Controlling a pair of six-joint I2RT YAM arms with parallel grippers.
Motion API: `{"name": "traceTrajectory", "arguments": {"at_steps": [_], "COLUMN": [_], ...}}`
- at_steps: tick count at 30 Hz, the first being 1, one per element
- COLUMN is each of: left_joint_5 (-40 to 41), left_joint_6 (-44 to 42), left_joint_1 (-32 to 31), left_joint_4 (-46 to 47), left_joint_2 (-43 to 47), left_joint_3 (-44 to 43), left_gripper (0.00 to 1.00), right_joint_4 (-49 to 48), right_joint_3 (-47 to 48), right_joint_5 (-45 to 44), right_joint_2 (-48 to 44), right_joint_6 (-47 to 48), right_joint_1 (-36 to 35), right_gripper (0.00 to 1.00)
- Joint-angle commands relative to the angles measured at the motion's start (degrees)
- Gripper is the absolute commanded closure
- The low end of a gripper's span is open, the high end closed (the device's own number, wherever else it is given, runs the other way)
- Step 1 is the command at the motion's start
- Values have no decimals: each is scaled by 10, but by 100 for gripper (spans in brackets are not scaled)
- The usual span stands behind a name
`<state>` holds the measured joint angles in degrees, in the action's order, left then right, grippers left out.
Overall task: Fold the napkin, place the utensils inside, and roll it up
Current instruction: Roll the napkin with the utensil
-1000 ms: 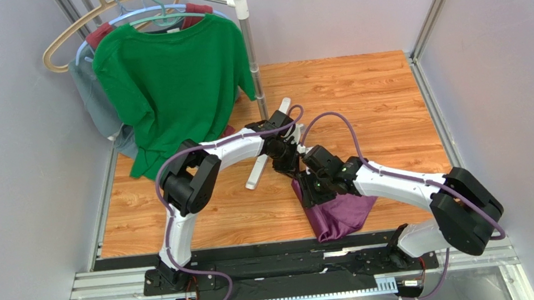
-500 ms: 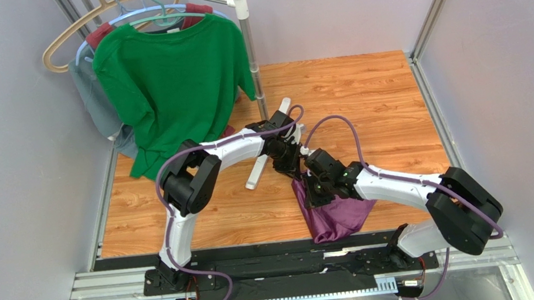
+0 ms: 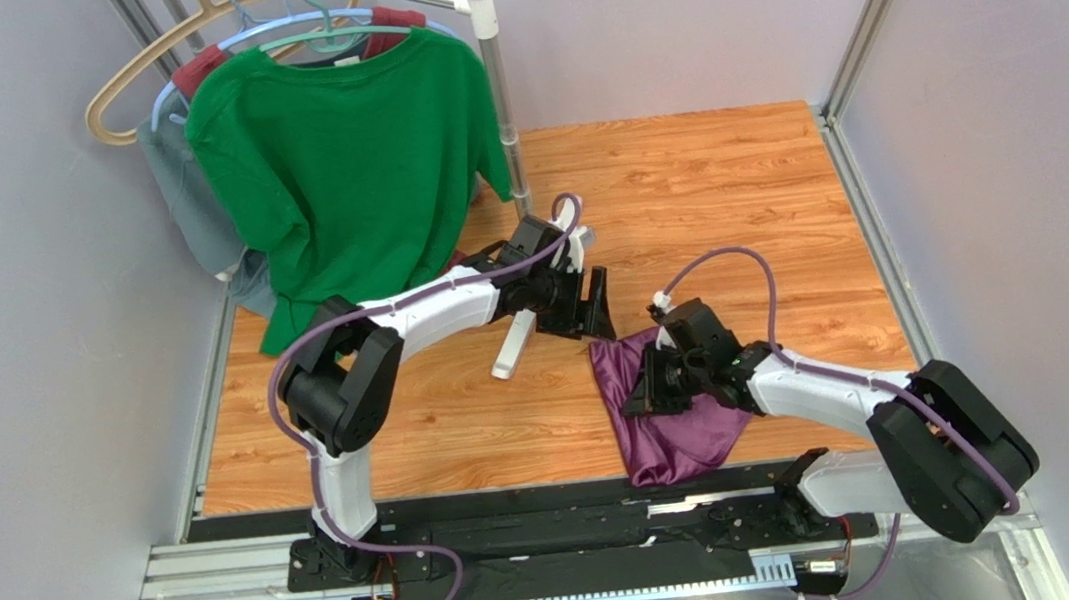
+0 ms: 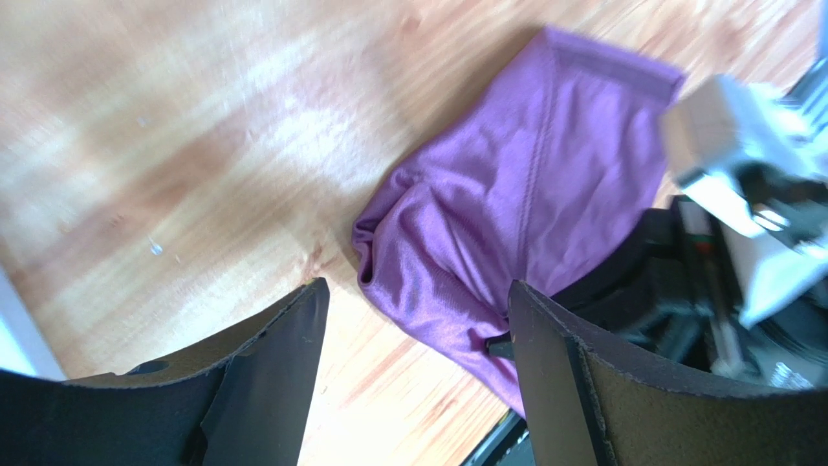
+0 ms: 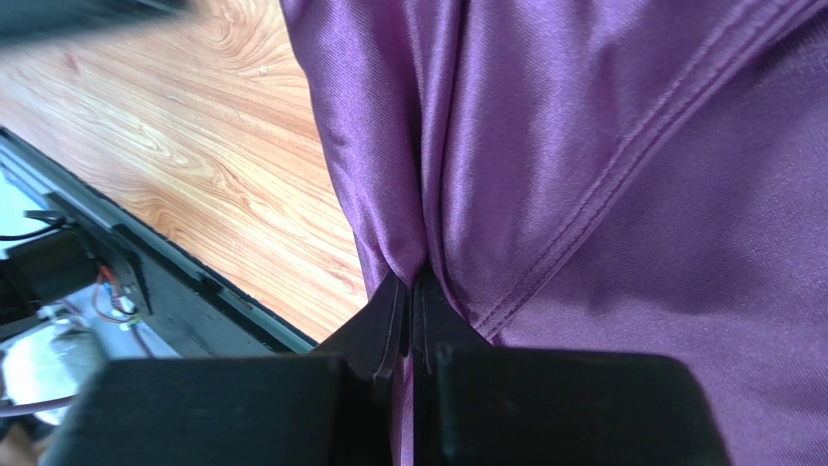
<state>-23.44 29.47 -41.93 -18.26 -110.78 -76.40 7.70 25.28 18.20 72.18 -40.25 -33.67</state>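
Observation:
The dark purple napkin [image 3: 686, 442] lies bunched on the wooden table near its front edge, with folds and a hemmed edge showing. My right gripper [image 3: 652, 385] is shut on a pinched fold of the napkin [image 5: 603, 146], the cloth clamped between the tips [image 5: 410, 286]. My left gripper [image 3: 586, 302] hangs open just beyond the napkin's far corner, with nothing between its fingers [image 4: 416, 291]. In the left wrist view the napkin [image 4: 505, 204] lies below and ahead of the jaws, and the right gripper sits at its right side. The utensils are out of view.
A green T-shirt [image 3: 343, 156] hangs from a hanger on a rack at the back left. The rack's pole [image 3: 504, 107] stands beside it and its white foot bar [image 3: 519, 344] lies on the table [image 3: 725, 188]. A black rail [image 3: 549, 502] runs along the near edge.
My left gripper has opened and risen a little. My right gripper has shut on the cloth.

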Motion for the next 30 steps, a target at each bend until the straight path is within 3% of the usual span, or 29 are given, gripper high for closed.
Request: {"name": "traceTrajectory", "arguments": {"at_steps": [1, 12, 19, 30], "left_joint_5": [-7, -46, -58, -64], "left_joint_6": [3, 39, 70, 88], "left_joint_1": [4, 6, 9, 9], "left_joint_4": [46, 154, 237, 283], "left_joint_2": [33, 25, 3, -51], "left_joint_3": [18, 93, 114, 104], "left_gripper": [23, 29, 32, 47], "right_joint_4": [-40, -88, -91, -96], "right_joint_3": [-32, -93, -102, -107], "right_joint_5": [35, 76, 79, 83], "right_joint_2": [-11, -19, -12, -2], "right_joint_6": [-17, -24, -16, -13], "right_joint_1": [31, 101, 111, 117], "right_gripper": [100, 100, 100, 100]}}
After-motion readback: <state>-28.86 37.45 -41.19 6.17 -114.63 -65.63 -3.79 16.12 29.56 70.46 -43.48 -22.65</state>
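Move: The napkin's rolled left edge is already pinched in the right hand's shut fingers; the flat part to roll towards lies some 7 cm to that hand's right and 3 cm back. The roll's far end is about 8 cm ahead and 3 cm left of that hand. From the open left hand this far end is roughly 2 cm back, 2 cm right and 5 cm down; the right gripper is 10 cm back, 5 cm right, and the rack foot 9 cm ahead, 6 cm left. The napkin's rolled edge is drawn about 1.5 cm right by the right hand, which keeps its pinch, tips its fingers some 10 degrees flatter, then stays. Over the far end the left hand bobs up, dips back and slightly left, then goes right and forward again and sinks, ending about 3 cm lower and 2 cm farther right, its fingers tipping flatter and partly closing but still open around the roll's end. ##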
